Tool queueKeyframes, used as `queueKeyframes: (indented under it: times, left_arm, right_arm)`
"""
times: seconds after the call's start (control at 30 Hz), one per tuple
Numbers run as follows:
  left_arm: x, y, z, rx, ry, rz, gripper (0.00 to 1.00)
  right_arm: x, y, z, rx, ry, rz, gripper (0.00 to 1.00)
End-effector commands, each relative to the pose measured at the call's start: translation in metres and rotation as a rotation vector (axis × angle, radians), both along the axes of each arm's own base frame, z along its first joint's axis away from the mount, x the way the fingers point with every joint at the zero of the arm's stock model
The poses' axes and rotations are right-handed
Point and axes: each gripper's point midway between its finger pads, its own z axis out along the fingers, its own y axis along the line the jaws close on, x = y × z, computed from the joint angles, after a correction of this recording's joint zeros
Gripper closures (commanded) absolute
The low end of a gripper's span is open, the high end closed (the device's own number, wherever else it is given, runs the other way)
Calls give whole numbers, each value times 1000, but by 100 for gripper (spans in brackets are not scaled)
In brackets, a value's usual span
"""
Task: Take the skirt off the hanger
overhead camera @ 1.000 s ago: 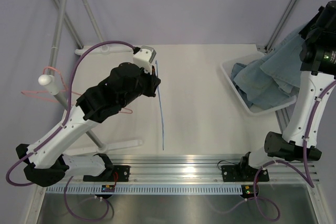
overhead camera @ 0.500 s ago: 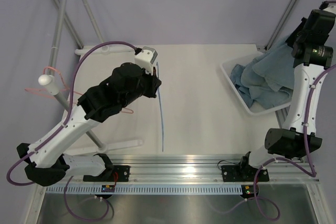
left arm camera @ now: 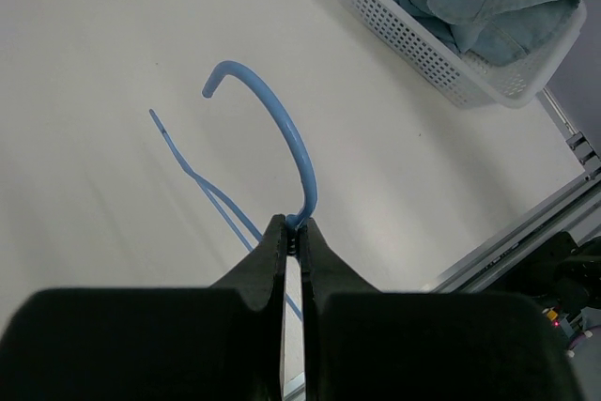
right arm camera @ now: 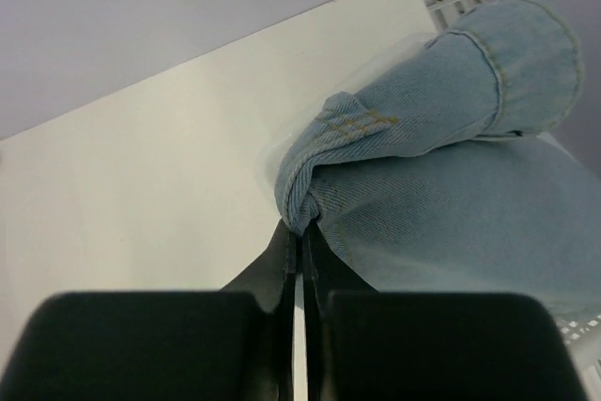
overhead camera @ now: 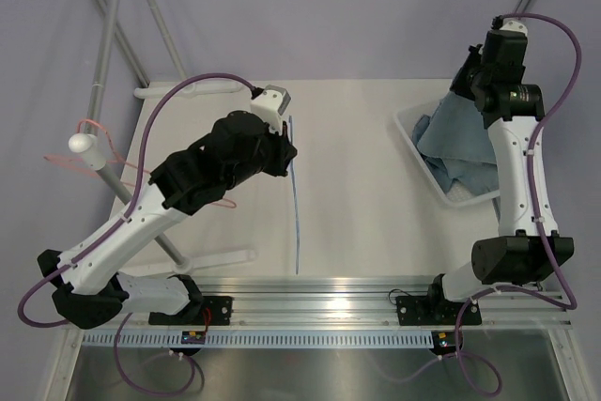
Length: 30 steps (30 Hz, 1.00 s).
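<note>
My left gripper [left arm camera: 293, 232] is shut on the base of the hook of a thin blue hanger [left arm camera: 282, 129] and holds it above the table. From above the hanger [overhead camera: 296, 199] shows edge-on as a blue line, bare of cloth. My right gripper [right arm camera: 300, 237] is shut on a folded edge of the light blue denim skirt [right arm camera: 441, 176]. The skirt [overhead camera: 460, 133] hangs from it into the white basket [overhead camera: 413, 143] at the right rear of the table.
A pink hanger [overhead camera: 89, 152] hangs on the metal rack [overhead camera: 103, 72] at the left. The basket [left arm camera: 423, 58] holds denim cloth. An aluminium rail [overhead camera: 329, 293] runs along the table's near edge.
My right arm has swung left and toward the basket, lowering the skirt into it. My left gripper has shifted slightly right with the blue hanger.
</note>
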Motion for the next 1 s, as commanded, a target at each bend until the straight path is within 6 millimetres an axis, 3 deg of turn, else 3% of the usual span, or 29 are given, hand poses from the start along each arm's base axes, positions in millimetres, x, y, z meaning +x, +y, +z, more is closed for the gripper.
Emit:
queueKeyframes:
  times: [0.0, 0.13, 0.17, 0.33, 0.43, 0.57, 0.7, 0.73, 0.77, 0.8, 0.9, 0.97]
  left_arm:
    - [-1, -8, 22, -82, -30, -17, 100]
    - [-5, -1, 23, -89, -32, -11, 100]
    - [-6, 0, 23, -89, -33, -9, 100]
    - [-9, 6, 22, -78, -33, -5, 100]
    - [-8, 9, 19, -70, -37, 5, 100]
    - [-7, 2, 14, -82, -26, -6, 100]
    - [-5, -5, 13, -92, -10, -13, 100]
    - [-5, -5, 14, -91, -11, -10, 100]
    - [-4, -5, 14, -88, -11, -7, 100]
    - [-3, -6, 15, -89, -12, -8, 100]
    - [-1, -7, 20, -97, -20, 1, 100]
    - [1, -6, 19, -88, -21, 9, 100]
  right_arm:
    - [-8, 19, 48, 32, -165, 24, 100]
    - [-5, -2, 25, 2, -113, -66, 100]
    - [-1, -9, 9, 18, -70, -93, 100]
    - [-6, -73, -39, 62, 27, -259, 100]
    - [-12, -90, -54, 31, 80, -307, 100]
    - [-14, -91, -104, 43, 227, -320, 100]
    - [-17, -72, -167, 129, 380, -259, 99]
    - [-19, -65, -182, 152, 423, -229, 93]
    - [-24, -59, -205, 171, 505, -210, 76]
    - [-26, -54, -215, 168, 543, -199, 72]
    - [-35, -54, -227, 118, 597, -212, 70]
    - [-39, -54, -206, 72, 559, -214, 68]
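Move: The right gripper, high up and still pinching the last skirt's edge, is bound for the basket, whose middle lies some 4 cm ahead, 8 cm to its right and about 30 cm below. The skirt already laid in the basket is roughly 1 cm ahead, 4 cm to the right and 30 cm down. From the left gripper, which keeps the blue hanger, the basket is about 22 cm ahead, 44 cm right and 30 cm lower. Swing the right gripper, with the skirt hanging from it, first a touch left and then about 11 cm right, sinking as it goes. Carry on down into the basket, about 23 cm lower in all, drifting slightly back left while tipping the fingers some 30 degrees further downward. Near the bottom, open the fingers partway to release the skirt. ##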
